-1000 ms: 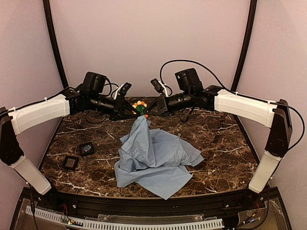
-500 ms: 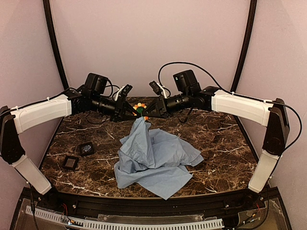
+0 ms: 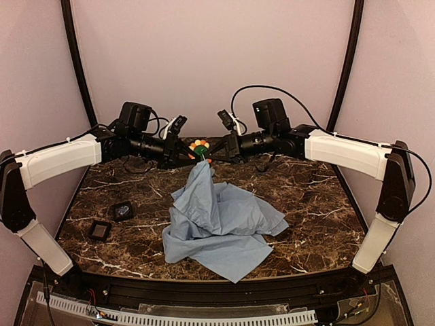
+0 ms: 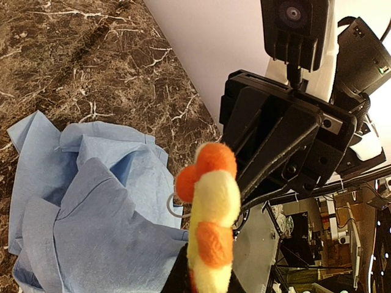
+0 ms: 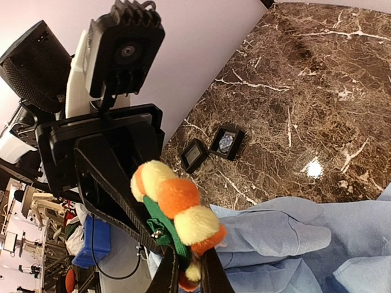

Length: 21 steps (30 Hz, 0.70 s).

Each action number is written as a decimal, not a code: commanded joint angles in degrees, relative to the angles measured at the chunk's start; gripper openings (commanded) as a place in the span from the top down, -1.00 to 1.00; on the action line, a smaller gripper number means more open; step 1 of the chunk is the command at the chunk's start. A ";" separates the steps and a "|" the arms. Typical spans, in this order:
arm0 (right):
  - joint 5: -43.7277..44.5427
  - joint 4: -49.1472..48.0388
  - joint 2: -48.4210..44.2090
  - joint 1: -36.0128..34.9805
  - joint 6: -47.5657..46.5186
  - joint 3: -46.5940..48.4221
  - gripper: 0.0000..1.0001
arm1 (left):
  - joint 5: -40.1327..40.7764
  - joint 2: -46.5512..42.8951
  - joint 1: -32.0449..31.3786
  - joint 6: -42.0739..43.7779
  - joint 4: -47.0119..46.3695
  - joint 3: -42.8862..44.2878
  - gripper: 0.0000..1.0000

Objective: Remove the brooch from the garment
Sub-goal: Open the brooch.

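Note:
The brooch (image 3: 199, 147), a small flower of orange and yellow petals around a green centre, hangs in the air at the back of the table between both grippers. The light blue garment (image 3: 217, 224) rises in a peak to it and spreads crumpled on the marble below. My left gripper (image 3: 186, 155) comes in from the left and is shut on the brooch (image 4: 211, 232), seen edge-on between its fingers. My right gripper (image 3: 215, 152) comes in from the right, its fingers (image 5: 165, 276) pinching the brooch's (image 5: 178, 206) lower petals and green backing. Garment fabric (image 5: 317, 244) hangs just beside that grip.
Two small black square pads (image 3: 122, 210) (image 3: 100, 230) lie on the marble table (image 3: 306, 197) at the left. The pink back wall stands close behind the grippers. The arms' white links reach in from both side edges.
My right gripper opened a little and shut again on the brooch. The brooch and the garment's peak have risen slightly. The left arm has barely moved.

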<state>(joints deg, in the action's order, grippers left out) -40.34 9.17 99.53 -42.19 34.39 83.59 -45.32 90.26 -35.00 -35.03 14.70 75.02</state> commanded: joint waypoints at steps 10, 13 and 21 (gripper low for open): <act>-0.90 -1.96 -0.20 -2.45 -3.98 2.98 1.00 | -3.25 1.49 -1.91 -3.01 -11.34 1.50 0.18; -0.65 -1.84 -0.22 -2.39 -4.03 3.11 1.00 | -3.17 1.49 -1.91 -3.07 -11.57 1.61 0.20; 0.89 -1.69 -0.84 -2.19 -4.33 2.98 1.00 | 0.01 -1.51 -1.36 0.93 -5.21 0.28 -0.22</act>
<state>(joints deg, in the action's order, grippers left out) -40.25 8.99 99.42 -44.21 30.76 85.34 -47.42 91.68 -36.64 -36.97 6.72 75.07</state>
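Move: The brooch sits between the two hands. From the left hand, at whose fingertips it is, its middle lies about 2 cm ahead, 2 cm to the right and 1 cm up. From the right hand, whose nearly shut fingers pinch it, its middle lies some 2 cm ahead, 1 cm to the left and 1 cm up. The garment's heap lies about 8 cm back from the left hand, 5 cm to its right and 22 cm below. Rightward and up, about 2 cm and 1.5 cm, the left hand eases in around the brooch while its nearly shut fingers spread to over half open, letting go. The right hand keeps its pinch on the brooch and lifts it some 1.5 cm, drawing a little back and to the left, with about 5 degrees of wrist tilt. ##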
